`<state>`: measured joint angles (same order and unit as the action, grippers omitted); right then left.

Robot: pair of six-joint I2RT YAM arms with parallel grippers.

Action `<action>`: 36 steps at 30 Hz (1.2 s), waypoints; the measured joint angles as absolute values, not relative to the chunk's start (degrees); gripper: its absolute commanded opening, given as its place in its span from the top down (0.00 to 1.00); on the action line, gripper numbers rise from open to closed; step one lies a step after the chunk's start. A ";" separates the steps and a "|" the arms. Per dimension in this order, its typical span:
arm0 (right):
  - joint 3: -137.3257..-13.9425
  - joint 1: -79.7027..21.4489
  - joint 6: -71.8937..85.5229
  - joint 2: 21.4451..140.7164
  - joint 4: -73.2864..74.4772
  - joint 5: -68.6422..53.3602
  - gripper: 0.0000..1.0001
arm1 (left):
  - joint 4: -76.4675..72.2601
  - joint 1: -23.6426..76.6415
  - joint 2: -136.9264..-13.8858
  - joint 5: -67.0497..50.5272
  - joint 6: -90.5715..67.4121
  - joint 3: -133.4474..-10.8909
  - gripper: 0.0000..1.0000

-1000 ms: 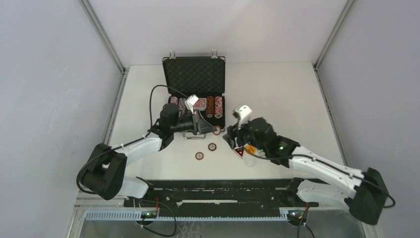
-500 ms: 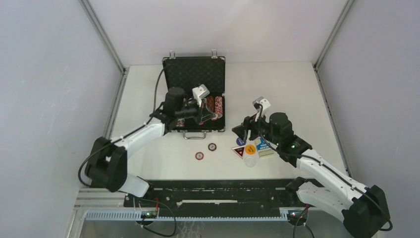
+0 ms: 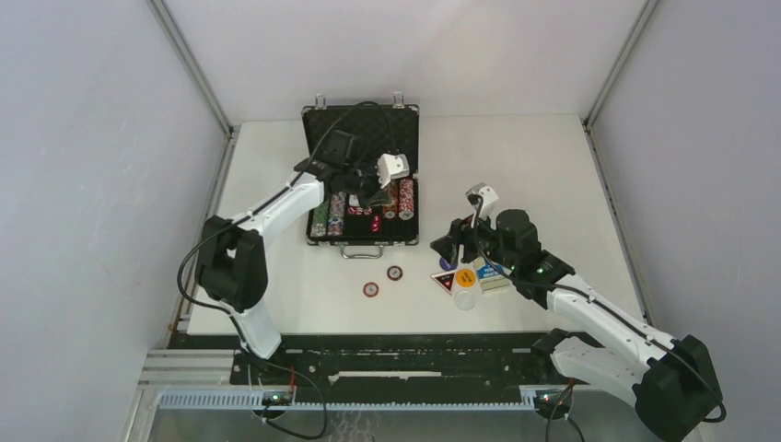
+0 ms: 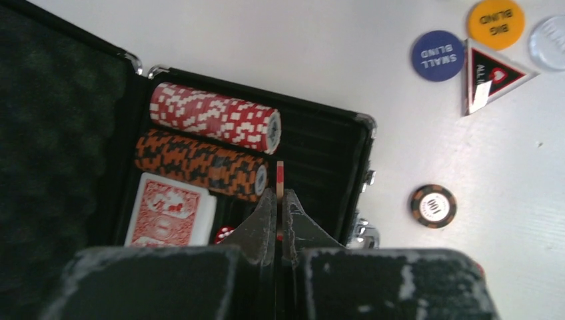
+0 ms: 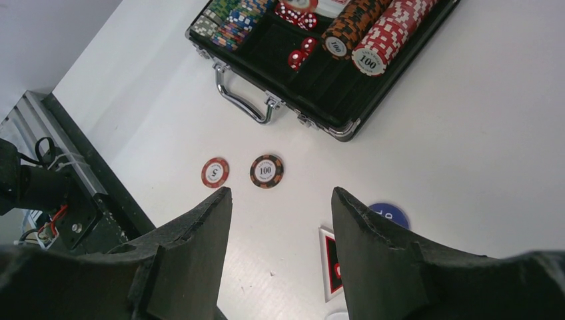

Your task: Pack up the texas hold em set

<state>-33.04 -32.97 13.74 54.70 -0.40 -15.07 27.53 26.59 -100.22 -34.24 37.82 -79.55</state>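
Note:
The black silver-edged case [image 3: 361, 138] lies open at the table's back. Inside are a red-white chip row [image 4: 213, 117], an orange-black row [image 4: 200, 163], a red card deck [image 4: 166, 210] and red dice [image 5: 300, 53]. Over the case's free slot, my left gripper [image 4: 280, 195] is shut on a red-white poker chip [image 4: 280, 175] held edge-on. My right gripper [image 5: 280, 197] hangs open over bare table, holding nothing. In front of the case lie a red chip [image 5: 215, 172] and a black-orange chip [image 5: 266, 171].
Right of the loose chips sit a blue small-blind button [image 4: 437, 55], an orange big-blind button [image 4: 496, 23], a triangular all-in marker [image 4: 490, 73], a clear disc [image 3: 465, 297] and a blue card deck [image 3: 491, 276]. The case's metal handle [image 5: 246, 103] points toward the arms.
My left arm swung from the table in front of the case to above its tray, carrying the chip. My right arm drew back to the right, uncovering the buttons.

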 measured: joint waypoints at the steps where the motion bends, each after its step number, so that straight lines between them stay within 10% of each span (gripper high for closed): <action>1: -33.04 -32.88 13.74 54.98 -0.43 -15.05 0.36 | 28.60 26.24 -100.79 -34.26 39.03 -80.58 1.00; 36: -33.04 -31.38 13.58 59.40 -0.97 -14.04 0.36 | 34.39 31.11 -115.57 -31.20 45.45 -92.36 1.00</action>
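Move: The left hand holds a thin red chip over the open case. The front end of the red chip stack, where the chip is headed, lies about 7 cm to its right, 1 cm ahead and 9 cm lower. At about the same depth, the orange stack's front end is 3 cm to its right and 1 cm ahead, and the dice are 1 cm to its left and 1 cm back. From the right hand, that red end is some 10 cm ahead, 12 cm left and 11 cm below. Still pinching the red chip edge-on, the left hand eases it down towards the front end of the red stack, sinking about 5.5 cm in all. It noses forward first and drops, draws slightly back, slides nearly 4 cm right past the orange stack, then sinks on with a small push forward, turning slightly clockwise. The open, empty right hand lowers some 2 cm. ##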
